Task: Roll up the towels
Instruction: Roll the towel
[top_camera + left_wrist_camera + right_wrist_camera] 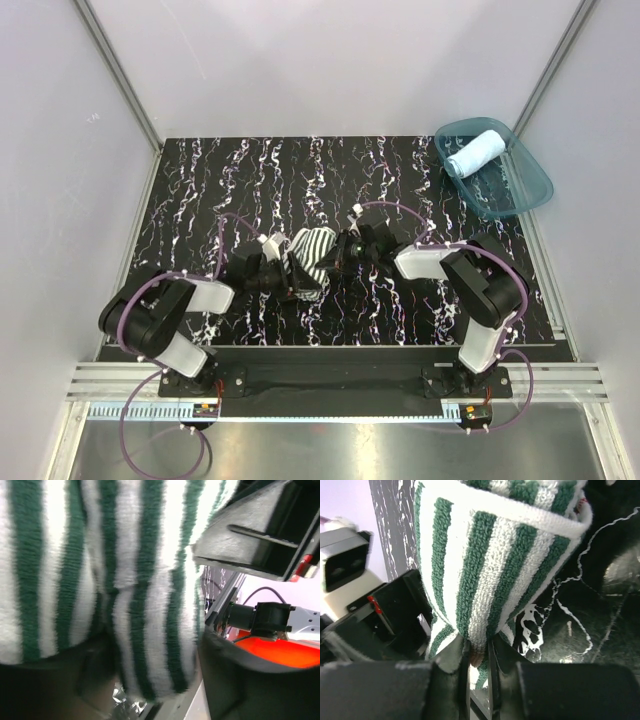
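The green-and-white striped towel (312, 258) is bunched up off the black marbled table between my two grippers. My right gripper (342, 255) is shut on a fold of its edge, and the right wrist view shows the cloth (495, 570) pinched between the jaws of that gripper (479, 650). My left gripper (290, 276) is at the towel's left side. In the left wrist view the striped cloth (145, 580) hangs between the spread jaws of the left gripper (150, 680), which stands open. The light blue towel (478, 152) lies rolled in the tub.
A translucent teal plastic tub (530, 185) sits at the back right corner of the table. White walls with metal rails close in the left, right and back sides. Both arm bases stand on the rail at the near edge.
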{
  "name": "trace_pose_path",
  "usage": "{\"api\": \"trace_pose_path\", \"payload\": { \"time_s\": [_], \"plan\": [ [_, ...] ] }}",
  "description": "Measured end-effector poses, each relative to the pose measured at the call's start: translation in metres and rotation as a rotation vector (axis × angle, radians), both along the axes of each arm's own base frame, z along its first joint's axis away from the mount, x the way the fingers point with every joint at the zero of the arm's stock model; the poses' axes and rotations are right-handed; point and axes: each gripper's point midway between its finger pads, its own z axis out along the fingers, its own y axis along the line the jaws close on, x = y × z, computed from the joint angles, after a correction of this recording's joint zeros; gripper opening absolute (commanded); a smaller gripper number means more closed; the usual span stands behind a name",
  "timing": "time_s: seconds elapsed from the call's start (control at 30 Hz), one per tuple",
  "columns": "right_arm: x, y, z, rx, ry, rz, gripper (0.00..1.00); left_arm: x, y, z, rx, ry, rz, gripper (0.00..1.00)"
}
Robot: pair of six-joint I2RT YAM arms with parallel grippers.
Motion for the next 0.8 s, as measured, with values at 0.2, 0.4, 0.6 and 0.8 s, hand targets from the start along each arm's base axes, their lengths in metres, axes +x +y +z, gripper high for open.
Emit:
{"api": "trace_pose_path", "payload": {
  "time_s": [0.2, 0.4, 0.6, 0.8],
  "plan": [
    [0.0, 0.005, 0.001, -0.047, 0.025, 0.019, 0.06, 0.002, 0.009, 0.015, 0.098, -0.068, 0.002, 0.99],
    [0.0, 0.005, 0.001, -0.088, 0.059, 0.02, 0.04, 0.002, 0.031, 0.023, 0.295, -0.149, 0.038, 0.99],
    [0.0, 0.004, -0.002, -0.11, 0.095, 0.011, 0.02, 0.004, 0.034, 0.052, 0.482, -0.336, 0.034, 0.99],
    [0.0, 0.005, -0.002, -0.131, 0.135, 0.004, 0.02, -0.019, 0.01, 0.068, 0.572, -0.526, -0.057, 0.99]
  ]
}}
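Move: The half-rolled striped towel stands between the hands. Its middle is about 5 cm ahead of the left hand and 2 cm to its right, at much the same height, with its near end still between the parting left fingers. From the right hand, which already pinches its right side, the middle is some 4 cm to the left and level fore and aft. The right gripper's tips sit roughly 6 cm to the right and 5 cm ahead of the left hand. The left fingers come free of the towel's near end, spreading fully as the hand rises about 7 cm; it first slips nearly 4 cm left, then draws back rightward and 2 cm towards its base, its wrist swinging some 45 degrees so the fingers point more forward and down. The right hand stays and keeps its pinch, tipping its fingers about 10 degrees steeper. ##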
